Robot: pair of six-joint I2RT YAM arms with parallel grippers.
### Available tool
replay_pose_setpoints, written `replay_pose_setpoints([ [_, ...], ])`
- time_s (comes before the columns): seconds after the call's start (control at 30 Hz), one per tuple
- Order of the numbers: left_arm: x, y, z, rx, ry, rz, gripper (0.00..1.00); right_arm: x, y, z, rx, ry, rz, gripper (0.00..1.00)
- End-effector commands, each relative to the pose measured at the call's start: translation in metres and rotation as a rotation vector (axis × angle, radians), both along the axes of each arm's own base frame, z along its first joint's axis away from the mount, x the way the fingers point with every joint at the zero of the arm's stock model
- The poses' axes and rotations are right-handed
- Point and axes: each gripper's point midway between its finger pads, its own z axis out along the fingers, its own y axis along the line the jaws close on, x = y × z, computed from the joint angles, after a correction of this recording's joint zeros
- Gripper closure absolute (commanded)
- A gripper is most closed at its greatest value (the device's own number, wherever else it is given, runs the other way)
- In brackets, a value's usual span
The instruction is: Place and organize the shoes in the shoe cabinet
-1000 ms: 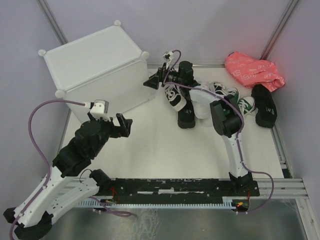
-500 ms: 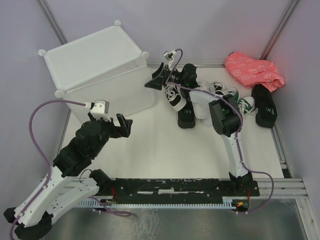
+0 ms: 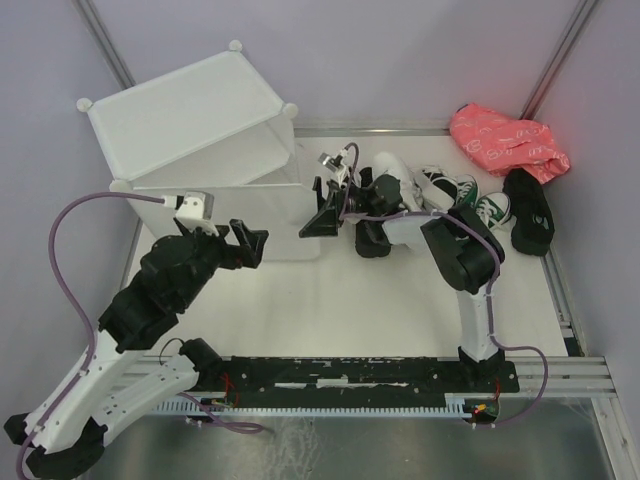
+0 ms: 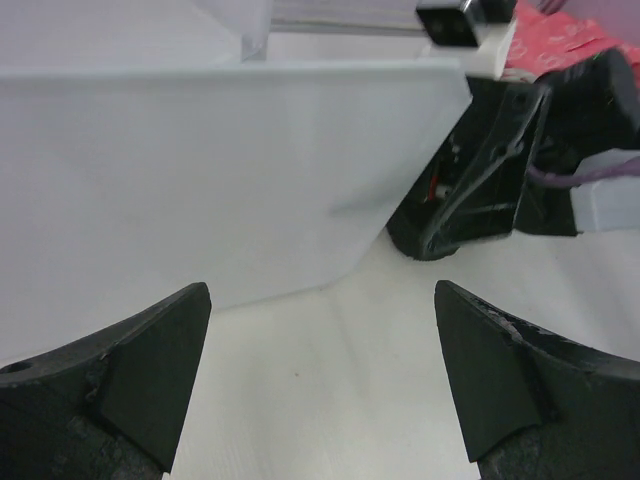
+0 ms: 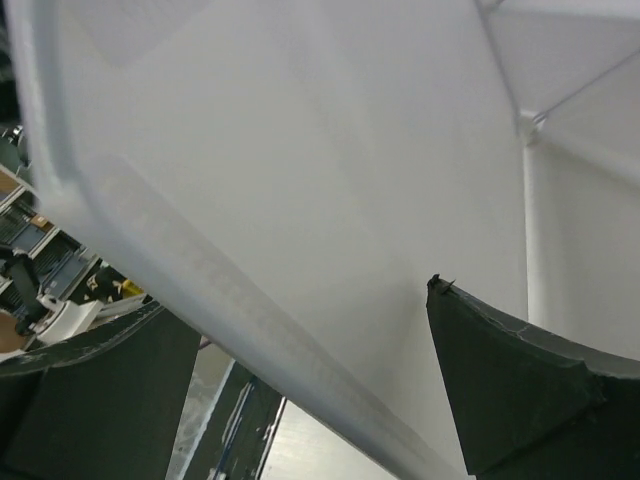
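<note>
The shoe cabinet (image 3: 185, 115) stands at the back left, and its white door panel (image 3: 230, 205) hangs swung out toward the front. My right gripper (image 3: 316, 222) is at the door's right edge. In the right wrist view that edge (image 5: 250, 330) runs between the wide-apart jaws of the right gripper (image 5: 300, 390), which is open. My left gripper (image 3: 248, 248) is open just in front of the door, facing the door panel (image 4: 200, 180) over bare table, and the left gripper (image 4: 320, 370) holds nothing. The shoes lie in a cluster right of the cabinet: a black sneaker (image 3: 372, 238), a white sneaker (image 3: 395, 172), green sneakers (image 3: 452, 186) and a plain black shoe (image 3: 528, 210).
A pink bag (image 3: 510, 140) lies at the back right corner. Metal frame rails (image 3: 560, 290) border the table at the right and back. The right arm's forearm (image 3: 462, 250) reaches across the shoe cluster.
My right gripper has moved from the cabinet's front right corner toward the front. The door has swung open with it. My left arm has shifted only slightly.
</note>
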Motion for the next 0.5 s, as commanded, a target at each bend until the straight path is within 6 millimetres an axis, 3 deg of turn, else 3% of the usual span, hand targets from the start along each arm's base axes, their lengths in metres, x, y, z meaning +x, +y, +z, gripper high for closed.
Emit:
replay_pose_setpoints([
  [0.0, -0.008, -0.014, 0.071, -0.157, -0.138, -0.083, 0.01, -0.046, -0.019, 0.008, 0.029, -0.109, 0.033, 0.01],
  [0.2, -0.020, -0.026, 0.115, -0.271, -0.207, -0.175, 0.01, -0.100, -0.026, -0.002, -0.049, -0.104, 0.038, 0.01],
  [0.27, -0.021, -0.028, 0.119, -0.281, -0.211, -0.182, 0.01, -0.114, -0.029, -0.017, -0.147, -0.120, 0.019, 0.01],
  [0.37, -0.019, -0.028, 0.117, -0.271, -0.196, -0.174, 0.01, -0.151, -0.027, -0.028, -0.321, -0.251, 0.026, 0.01],
  [0.47, -0.017, -0.030, 0.112, -0.264, -0.176, -0.172, 0.01, -0.188, -0.019, -0.018, -0.374, -0.311, 0.096, 0.01],
])
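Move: The shoe cabinet door stands partly open, its free edge already between the right gripper's wide-open fingers: about 2 cm left of the hand, its middle some 5 cm lower. The black shoe lies roughly 12 cm right, 6 cm ahead and 20 cm below; the black-and-white sneaker is 6 cm right, 13 cm ahead and 17 cm below. From the left hand, that free edge is about 8 cm ahead, 15 cm right and 12 cm lower. Keep the right gripper open with its far finger hooked behind the door's inner face, and draw the free edge back towards the base, about 15 cm, dipping slightly midway and coming up again. Meanwhile raise the left gripper some 10 cm, easing a little right and back and tipping its fingers up, to make room for the swinging door. ##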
